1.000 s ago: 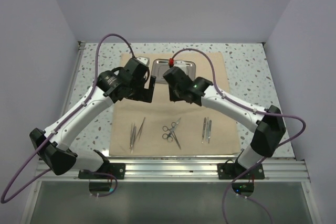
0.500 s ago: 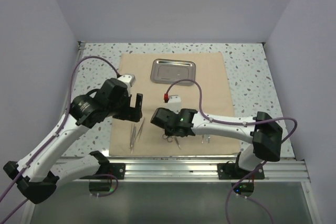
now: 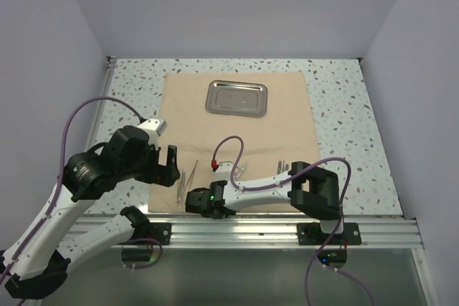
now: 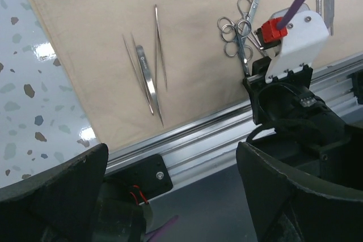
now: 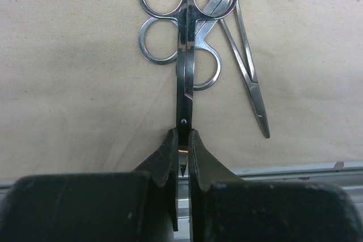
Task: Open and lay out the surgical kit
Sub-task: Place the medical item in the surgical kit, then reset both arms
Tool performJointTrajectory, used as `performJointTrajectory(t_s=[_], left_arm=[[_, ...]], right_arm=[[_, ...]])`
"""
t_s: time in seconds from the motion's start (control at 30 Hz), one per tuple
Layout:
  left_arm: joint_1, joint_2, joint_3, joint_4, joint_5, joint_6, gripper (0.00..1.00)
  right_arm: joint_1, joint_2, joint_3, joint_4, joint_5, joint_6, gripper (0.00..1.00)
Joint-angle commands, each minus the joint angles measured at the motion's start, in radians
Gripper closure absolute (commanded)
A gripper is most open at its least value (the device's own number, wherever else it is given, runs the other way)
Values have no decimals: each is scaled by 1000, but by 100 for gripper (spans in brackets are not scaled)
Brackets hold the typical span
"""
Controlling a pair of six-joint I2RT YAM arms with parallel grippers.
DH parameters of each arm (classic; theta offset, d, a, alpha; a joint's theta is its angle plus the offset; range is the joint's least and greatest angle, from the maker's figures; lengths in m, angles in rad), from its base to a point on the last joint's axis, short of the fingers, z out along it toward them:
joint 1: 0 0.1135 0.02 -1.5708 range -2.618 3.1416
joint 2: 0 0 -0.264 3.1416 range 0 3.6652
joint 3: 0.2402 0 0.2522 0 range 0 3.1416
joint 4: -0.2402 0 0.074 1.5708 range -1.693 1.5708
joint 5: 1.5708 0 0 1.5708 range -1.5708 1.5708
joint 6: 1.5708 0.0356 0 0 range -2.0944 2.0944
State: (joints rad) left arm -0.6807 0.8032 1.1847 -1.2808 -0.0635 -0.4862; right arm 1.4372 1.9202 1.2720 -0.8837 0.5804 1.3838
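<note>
The beige cloth wrap (image 3: 287, 127) lies spread flat, with the steel tray (image 3: 237, 97) at its far end. Tweezers (image 3: 188, 177) (image 4: 148, 75) lie near its front left. Scissors (image 5: 182, 55) (image 4: 238, 32) lie crossed at its front middle. More slim instruments (image 3: 284, 169) rest front right. My right gripper (image 5: 182, 145) (image 3: 213, 195) is shut and low at the cloth's near edge. One scissor blade lines up with the narrow slit between its fingers; whether they touch I cannot tell. My left gripper (image 4: 170, 196) (image 3: 169, 165) hangs wide open over the cloth's front left, holding nothing.
An aluminium rail (image 3: 237, 228) (image 4: 193, 140) runs along the table's near edge, with both arm bases bolted to it. Speckled tabletop (image 3: 337, 105) surrounds the cloth. The right arm's purple cable (image 3: 229, 145) loops above the scissors. Grey walls close in three sides.
Both arms have pulled back from beside the tray toward the near edge and the right one has come down low. The tray now lies uncovered. Neither gripper's state has changed.
</note>
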Motion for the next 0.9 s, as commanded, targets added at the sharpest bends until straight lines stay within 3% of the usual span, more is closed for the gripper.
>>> performJointTrajectory(t_s=[0.0,0.03,0.07,0.13,0.17,0.27,0.47,0.6,0.73,0.87], left_arm=[[6,-47,1,-38,59,14,0],[6,-51,-2,-38,57,15,0],[6,-56,-5,-38,59,15,0],[6,-59,-7,-37,83,14,0],[6,-61,-5,-38,83,14,0],[6,-55,-2,-35,76,17,0],[4,-27,33,-5,73,28,0],[6,16,73,24,67,35,0],[6,40,96,40,68,47,0],[6,44,112,32,34,69,0]], right_arm=[[9,49,64,-106,41,149,100],[9,37,66,-115,41,155,100],[9,27,67,-132,42,156,78],[15,-4,70,-162,55,168,50],[25,-45,78,-213,68,181,30],[40,-122,121,-344,119,221,15],[114,-199,375,-671,239,259,13],[218,-257,538,-709,309,108,13],[328,-361,563,-710,363,112,8],[377,-489,462,-709,389,181,6]])
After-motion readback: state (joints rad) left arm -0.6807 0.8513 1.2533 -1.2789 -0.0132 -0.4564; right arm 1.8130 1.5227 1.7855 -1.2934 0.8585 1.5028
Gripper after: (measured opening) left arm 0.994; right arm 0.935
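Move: The right hand, almost down on the cloth, has the scissors pinched by the blades; their middle lies about 3 cm ahead of it, 1 cm lower. At table height too, the clamp lies some 5 cm ahead and 3 cm right, the longer scissors 9 cm ahead and 2 cm right, the three slim knives 8 cm ahead and 18 cm right. From the left hand, the held scissors are roughly 20 cm right, level fore and aft, 22 cm below. The right fingers let go of the scissor blades, opening nearly wide just above the cloth's near edge. Clear of them, the hand climbs quickly, about 29 cm in all, drawing some 9 cm back towards its base and away from the instruments, while it rolls left side up by around 35 degrees. ##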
